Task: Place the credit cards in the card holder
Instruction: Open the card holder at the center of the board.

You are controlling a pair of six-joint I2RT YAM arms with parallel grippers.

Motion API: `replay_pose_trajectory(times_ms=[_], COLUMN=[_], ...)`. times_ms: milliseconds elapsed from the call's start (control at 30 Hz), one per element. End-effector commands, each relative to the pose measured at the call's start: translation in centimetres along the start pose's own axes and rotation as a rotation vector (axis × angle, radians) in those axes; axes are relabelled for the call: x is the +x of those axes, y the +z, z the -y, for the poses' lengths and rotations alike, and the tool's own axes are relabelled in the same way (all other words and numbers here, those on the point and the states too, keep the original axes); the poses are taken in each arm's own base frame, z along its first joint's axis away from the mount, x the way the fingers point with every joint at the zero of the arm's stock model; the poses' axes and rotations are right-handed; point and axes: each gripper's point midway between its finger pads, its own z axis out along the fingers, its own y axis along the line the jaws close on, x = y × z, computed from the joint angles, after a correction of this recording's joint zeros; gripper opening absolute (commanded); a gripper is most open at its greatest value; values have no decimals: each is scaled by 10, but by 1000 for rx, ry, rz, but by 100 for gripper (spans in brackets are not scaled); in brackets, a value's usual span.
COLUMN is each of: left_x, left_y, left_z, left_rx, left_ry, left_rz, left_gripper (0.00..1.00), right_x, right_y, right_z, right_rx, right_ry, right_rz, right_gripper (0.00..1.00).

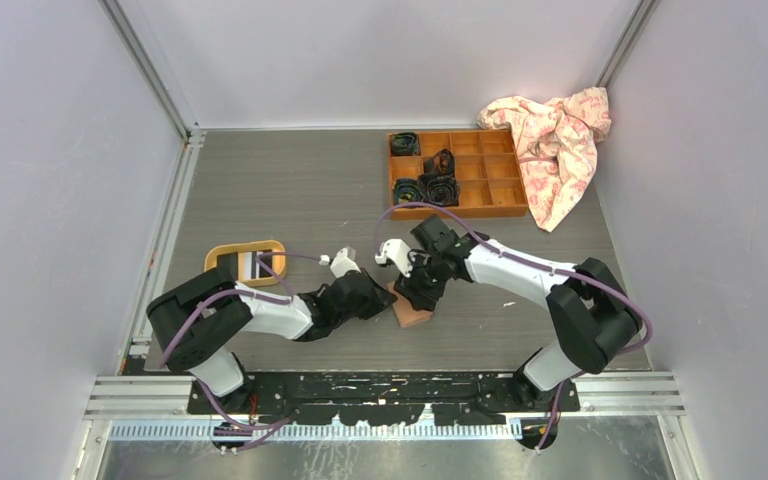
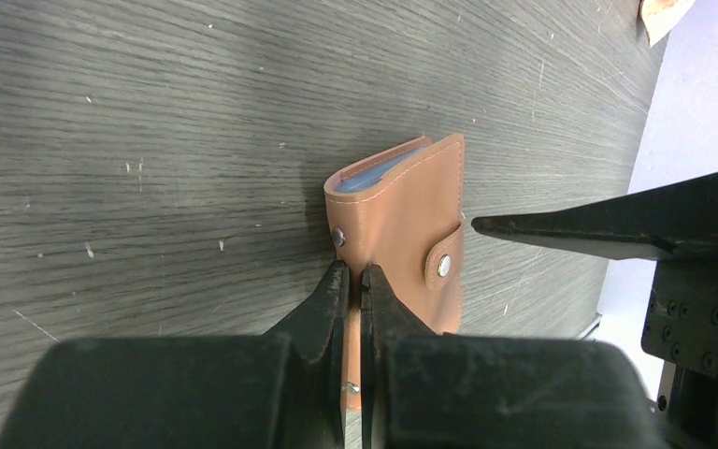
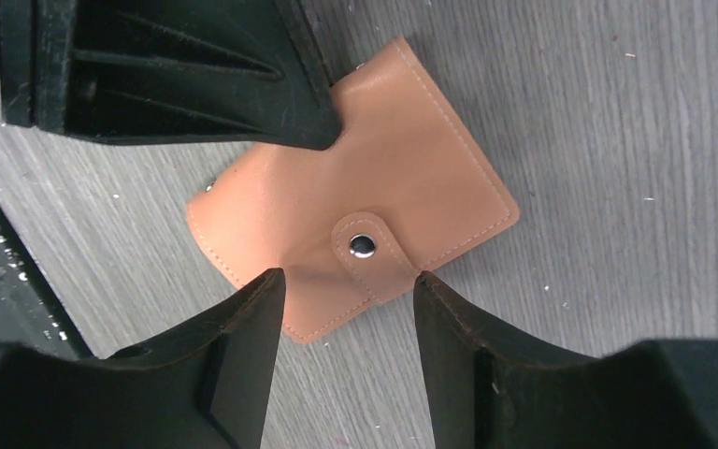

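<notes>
The salmon-pink card holder point(image 1: 415, 313) lies folded on the table between both arms, its snap tab point(image 3: 365, 245) buttoned. Bluish pockets point(image 2: 374, 174) show at its far edge. My left gripper point(image 2: 355, 271) is shut on the left edge of the card holder point(image 2: 402, 215), with a thin strip of leather pinched between the fingers. My right gripper point(image 3: 348, 277) hangs open just above the card holder point(image 3: 374, 168), fingertips either side of the snap tab. The credit cards point(image 1: 253, 265), white and black-striped, lie in the yellow oval tray point(image 1: 216, 258) to the left.
An orange-brown wooden compartment box point(image 1: 495, 172) holding several dark bundles stands at the back. A pink patterned cloth point(image 1: 555, 145) lies crumpled at the back right. Metal rails run along the left side and the near edge.
</notes>
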Motion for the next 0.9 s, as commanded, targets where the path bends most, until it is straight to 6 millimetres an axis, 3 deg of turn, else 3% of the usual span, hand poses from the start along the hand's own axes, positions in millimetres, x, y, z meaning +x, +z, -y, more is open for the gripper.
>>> replay_pose_trajectory(times_ms=[0,367,867], left_x=[5,9,6], left_y=[-4,-3,-6], left_z=[4,8,-7], left_rx=[29,46,19], left_ry=[31,41,49], left_rz=[-24,-49,-20], left_gripper=[0,0,0], right_x=[-13,-9,3], right_y=[1,16,20], right_z=[16,6,15], right_rx=[95,76,112], right_ry=[-46,-69,-66], right_rz=[10,-44,-120], right_gripper=[59,56,18])
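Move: The right hand, fingers open and straddling it, has the card holder's snap strap just about 1 cm ahead, 1 cm to its left and 1 cm below. The card holder's middle is some 4 cm left and 1 cm ahead of that hand; the orange divided tray is roughly 30 cm ahead and 7 cm right. From the left hand, already pinching the holder's spine, the strap lies about 6 cm right and 1 cm back, nearly level. Down and left, with a touch of forward, the right hand eases only about 1 cm onto the card holder's free edge, tilting its fingers slightly, then nearly stands while the open fingers close from both sides and pinch the snap strap at its stud. The left hand keeps its pinch on the spine, drifting back less than 1 cm. ##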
